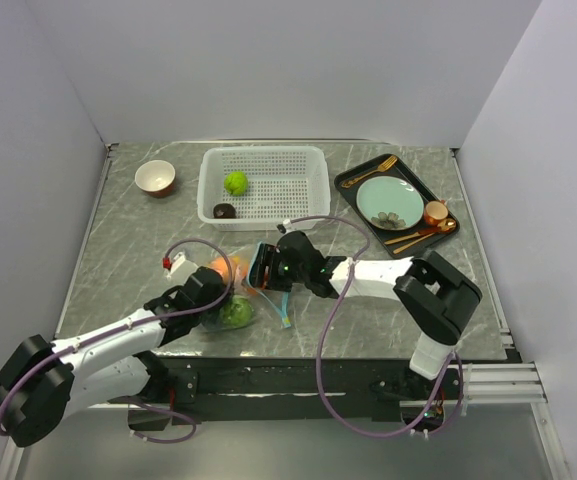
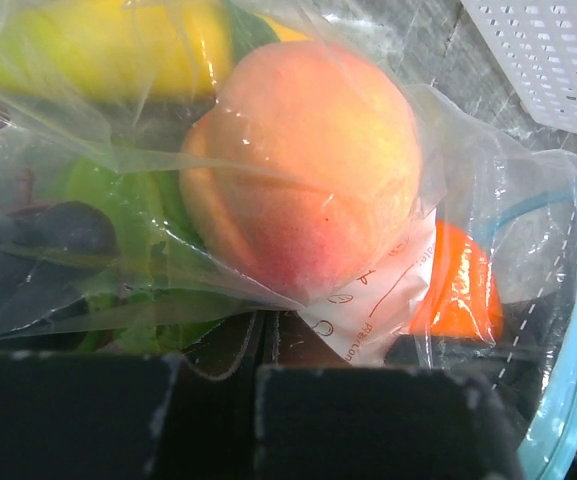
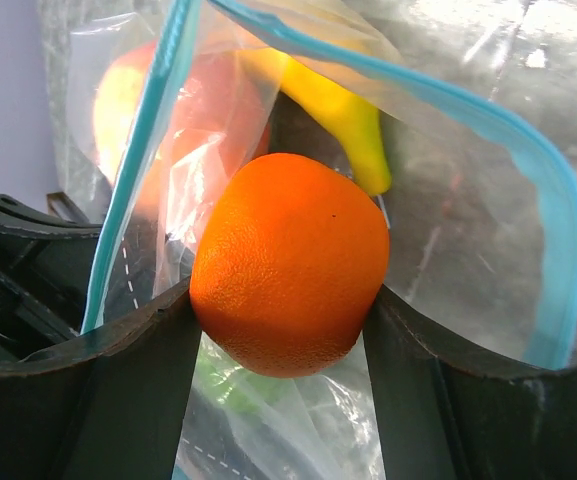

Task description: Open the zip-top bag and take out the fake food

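Observation:
The clear zip-top bag (image 1: 236, 300) lies at the table's near middle, its teal zip strip (image 3: 140, 165) open. Inside it I see a peach (image 2: 308, 170), a yellow banana (image 3: 340, 118), a green fruit (image 2: 118, 205) and dark grapes (image 2: 38, 240). My left gripper (image 2: 260, 345) is shut on a fold of the bag's plastic below the peach. Reaching into the bag's mouth, my right gripper (image 3: 283, 300) is shut on the orange (image 3: 290, 262), one finger on each side. In the top view the left gripper (image 1: 208, 292) and right gripper (image 1: 266, 268) flank the bag.
Behind the bag stands a white perforated basket (image 1: 308, 160), holding a green fruit (image 1: 235, 182) and a dark piece (image 1: 224, 210). A small bowl (image 1: 155, 177) sits at the back left. At the back right, a black tray (image 1: 353, 182) carries a pale-green plate (image 1: 390, 202), a cup and cutlery.

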Available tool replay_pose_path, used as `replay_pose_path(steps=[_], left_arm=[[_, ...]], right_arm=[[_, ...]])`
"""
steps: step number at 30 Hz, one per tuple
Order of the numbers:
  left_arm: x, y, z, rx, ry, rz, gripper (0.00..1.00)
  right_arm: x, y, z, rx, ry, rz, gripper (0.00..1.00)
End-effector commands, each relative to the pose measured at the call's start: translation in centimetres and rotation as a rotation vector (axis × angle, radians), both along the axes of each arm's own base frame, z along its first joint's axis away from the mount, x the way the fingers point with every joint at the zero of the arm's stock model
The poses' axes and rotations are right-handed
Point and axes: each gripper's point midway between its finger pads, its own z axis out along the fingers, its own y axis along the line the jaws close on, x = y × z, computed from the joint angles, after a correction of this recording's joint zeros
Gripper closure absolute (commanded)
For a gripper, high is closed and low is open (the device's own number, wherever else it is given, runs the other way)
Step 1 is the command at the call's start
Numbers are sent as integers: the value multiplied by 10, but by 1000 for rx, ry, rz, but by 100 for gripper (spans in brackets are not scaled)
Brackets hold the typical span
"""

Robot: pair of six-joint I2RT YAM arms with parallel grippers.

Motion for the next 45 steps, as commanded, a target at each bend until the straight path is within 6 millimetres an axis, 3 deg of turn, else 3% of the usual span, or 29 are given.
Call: replay_pose_path(steps=[1, 5, 19, 25, 32, 33, 35, 36, 38, 39, 42, 44, 45], left_arm=[[-39, 32, -47, 163, 190, -10, 99], [-40, 34, -48, 166, 193, -4, 99], [-39, 36, -50, 175, 204, 24, 99], [-39, 36, -50, 171, 203, 26, 99], [-39, 36, -50, 173, 204, 27, 99], [-38, 36, -50, 172, 201, 26, 99], [-38, 35, -51, 170, 202, 24, 99], [-39, 35, -51, 171, 204, 22, 99], [-38, 34, -50, 167, 200, 20, 99], [-38, 33, -50, 164, 199, 17, 99], [-36, 30, -46, 138, 184, 16, 99], [-37, 29, -44, 127, 179, 13, 99], [-37, 28, -42, 118, 172, 13, 99]], right_arm=[[9, -3, 21, -1, -79, -19, 40], [7, -10, 12, -38, -83, -14, 40], [7, -39, 14, -131, -146, -54, 39], [12, -66, 23, -184, -168, -112, 39], [21, -99, 71, -163, -253, -177, 40], [34, -105, 85, -154, -281, -203, 40], [46, -111, 96, -161, -294, -221, 40], [63, -117, 112, -149, -327, -245, 39], [83, -121, 120, -158, -356, -275, 39], [97, -120, 137, -150, -394, -283, 39], [140, -127, 128, -186, -396, -324, 35], [159, -123, 139, -165, -421, -329, 34], [168, -122, 128, -184, -402, -329, 32]])
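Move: The orange is already between my right fingers, inside the bag's open mouth. The white basket I take it to has its middle about 26 cm ahead, level sideways and some 4 cm below. In it, the green pepper lies about 27 cm ahead and 5 cm left, the dark fruit 21 cm ahead and 8 cm left. The bagged peach is 3 cm ahead and 9 cm left. From my left hand, the basket is about 27 cm ahead and 9 cm right. Keeping my grip on the orange, I draw it to the right out of the bag's mouth, slowly and nearly level for about 5 cm. Then I sweep faster up, right and finally forward towards the basket's near right corner, about 12 cm each way in all, fingers swinging clockwise and tipping up some 20 degrees. My left hand stays put, still pinching the bag. ##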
